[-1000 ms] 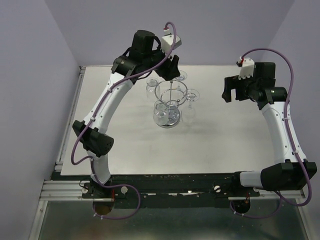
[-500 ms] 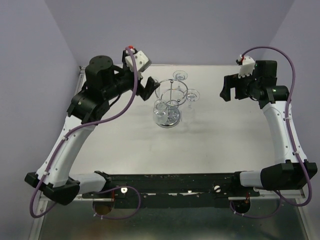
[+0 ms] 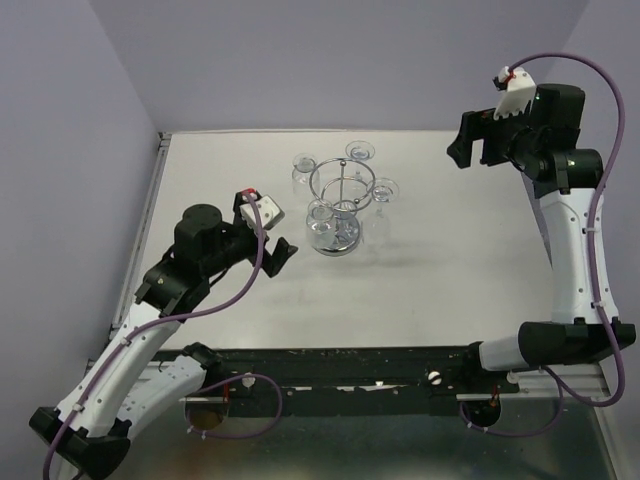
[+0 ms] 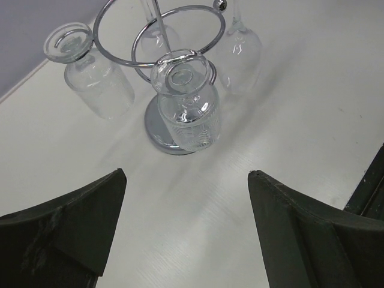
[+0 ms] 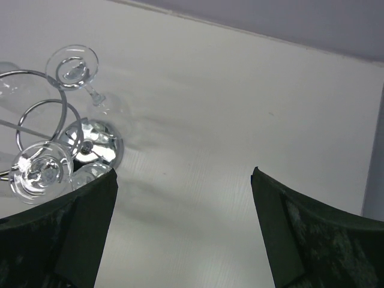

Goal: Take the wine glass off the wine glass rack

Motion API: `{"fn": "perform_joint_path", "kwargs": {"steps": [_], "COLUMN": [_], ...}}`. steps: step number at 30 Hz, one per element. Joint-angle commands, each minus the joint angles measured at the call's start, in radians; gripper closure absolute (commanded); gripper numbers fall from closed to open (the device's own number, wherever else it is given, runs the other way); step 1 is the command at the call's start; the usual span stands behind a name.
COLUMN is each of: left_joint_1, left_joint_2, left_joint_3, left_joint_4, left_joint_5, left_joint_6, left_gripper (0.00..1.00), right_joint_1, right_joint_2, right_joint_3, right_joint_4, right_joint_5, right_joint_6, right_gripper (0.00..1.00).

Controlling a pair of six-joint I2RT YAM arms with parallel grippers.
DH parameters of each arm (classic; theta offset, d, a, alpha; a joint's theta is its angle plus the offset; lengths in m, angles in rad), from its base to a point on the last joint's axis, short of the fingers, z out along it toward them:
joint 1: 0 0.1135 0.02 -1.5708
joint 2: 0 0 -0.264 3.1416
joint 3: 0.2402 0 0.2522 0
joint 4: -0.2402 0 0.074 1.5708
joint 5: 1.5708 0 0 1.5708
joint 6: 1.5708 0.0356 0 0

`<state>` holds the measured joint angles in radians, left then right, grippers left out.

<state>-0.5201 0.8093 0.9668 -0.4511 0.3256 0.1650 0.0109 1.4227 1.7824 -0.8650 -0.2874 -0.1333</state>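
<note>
The chrome wine glass rack stands at the table's back middle on its round mirrored base. Several clear wine glasses hang upside down from its loops, the nearest one facing my left gripper. That gripper is open and empty, low at the rack's near left. In the left wrist view the nearest glass hangs just ahead of the open gripper, with the rack ring behind it. My right gripper is open and empty, raised at the far right of the rack. The right wrist view shows the rack base and two glass feet.
The table's left rail and the black front rail bound the white surface. Lilac walls stand behind and at both sides. The left arm's cable loops near its wrist.
My left arm has swung from behind the rack round to its near left and dropped low. My right arm has risen and drawn back toward the far right.
</note>
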Motion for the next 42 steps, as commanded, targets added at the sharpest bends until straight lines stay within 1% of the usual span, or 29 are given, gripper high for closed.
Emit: {"fn": "perform_joint_path", "kwargs": {"steps": [1, 6, 10, 16, 23, 26, 30, 34, 38, 42], "left_joint_1": [0.003, 0.005, 0.006, 0.006, 0.006, 0.008, 0.008, 0.008, 0.008, 0.008], "left_joint_2": [-0.012, -0.009, 0.016, 0.099, 0.232, 0.300, 0.344, 0.390, 0.424, 0.465], "left_joint_3": [-0.085, -0.217, -0.276, -0.358, -0.353, -0.327, -0.326, -0.312, -0.321, -0.306], "left_joint_4": [0.178, 0.356, 0.446, 0.655, 0.781, 0.789, 0.847, 0.865, 0.939, 0.966], "left_joint_5": [-0.007, 0.012, 0.075, 0.089, 0.084, 0.084, 0.101, 0.109, 0.110, 0.115], "left_joint_6": [-0.024, -0.024, -0.024, -0.035, -0.033, -0.036, -0.042, -0.050, -0.064, -0.085], "left_gripper": [0.01, 0.01, 0.01, 0.01, 0.01, 0.01, 0.01, 0.01, 0.01, 0.01], "right_joint_1": [-0.003, -0.003, -0.003, -0.005, -0.003, -0.005, -0.005, -0.005, -0.003, -0.005], "right_joint_2": [-0.041, -0.056, -0.085, -0.165, -0.205, -0.205, -0.206, -0.205, -0.197, -0.191], "right_joint_3": [0.040, 0.037, 0.029, -0.058, -0.115, -0.120, -0.133, -0.156, -0.166, -0.167], "right_joint_4": [-0.045, -0.045, -0.057, -0.039, -0.020, -0.022, -0.019, -0.005, -0.002, 0.003], "right_joint_5": [-0.093, -0.110, -0.073, -0.023, -0.012, 0.005, 0.007, 0.011, 0.005, 0.005], "right_joint_6": [0.029, 0.058, 0.044, 0.015, 0.001, -0.011, -0.014, -0.012, -0.009, -0.012], "right_gripper": [0.00, 0.00, 0.00, 0.00, 0.00, 0.00, 0.00, 0.00, 0.00, 0.00]}}
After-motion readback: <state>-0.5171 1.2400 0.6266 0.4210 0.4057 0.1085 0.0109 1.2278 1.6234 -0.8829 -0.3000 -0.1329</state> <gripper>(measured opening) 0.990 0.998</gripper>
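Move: The near-side wine glass, hanging foot-up on the rack, lies about 12 cm ahead of the open left hand, 7 cm to its right and some 12 cm below. The rack's pole stands some 4 cm right of that glass and 5 cm farther out; the left glass hangs 9 cm beyond it and 3 cm left, the right glass 10 cm right and 3 cm farther. From the right hand the near glass lies about 24 cm left, 3 cm back and 20 cm below. The left hand first mostly sinks, about 6 cm, then reaches on forward and to its right while still sinking, ending some 8 cm farther out, 6 cm to the right and 11 cm lower, with its wide-open fingers brought up to either side of the near wine glass, below its foot. They stay open and the wrist hardly turns, while the empty right hand, taking no part, draws back about 5 cm after a small rise that it then loses again. ##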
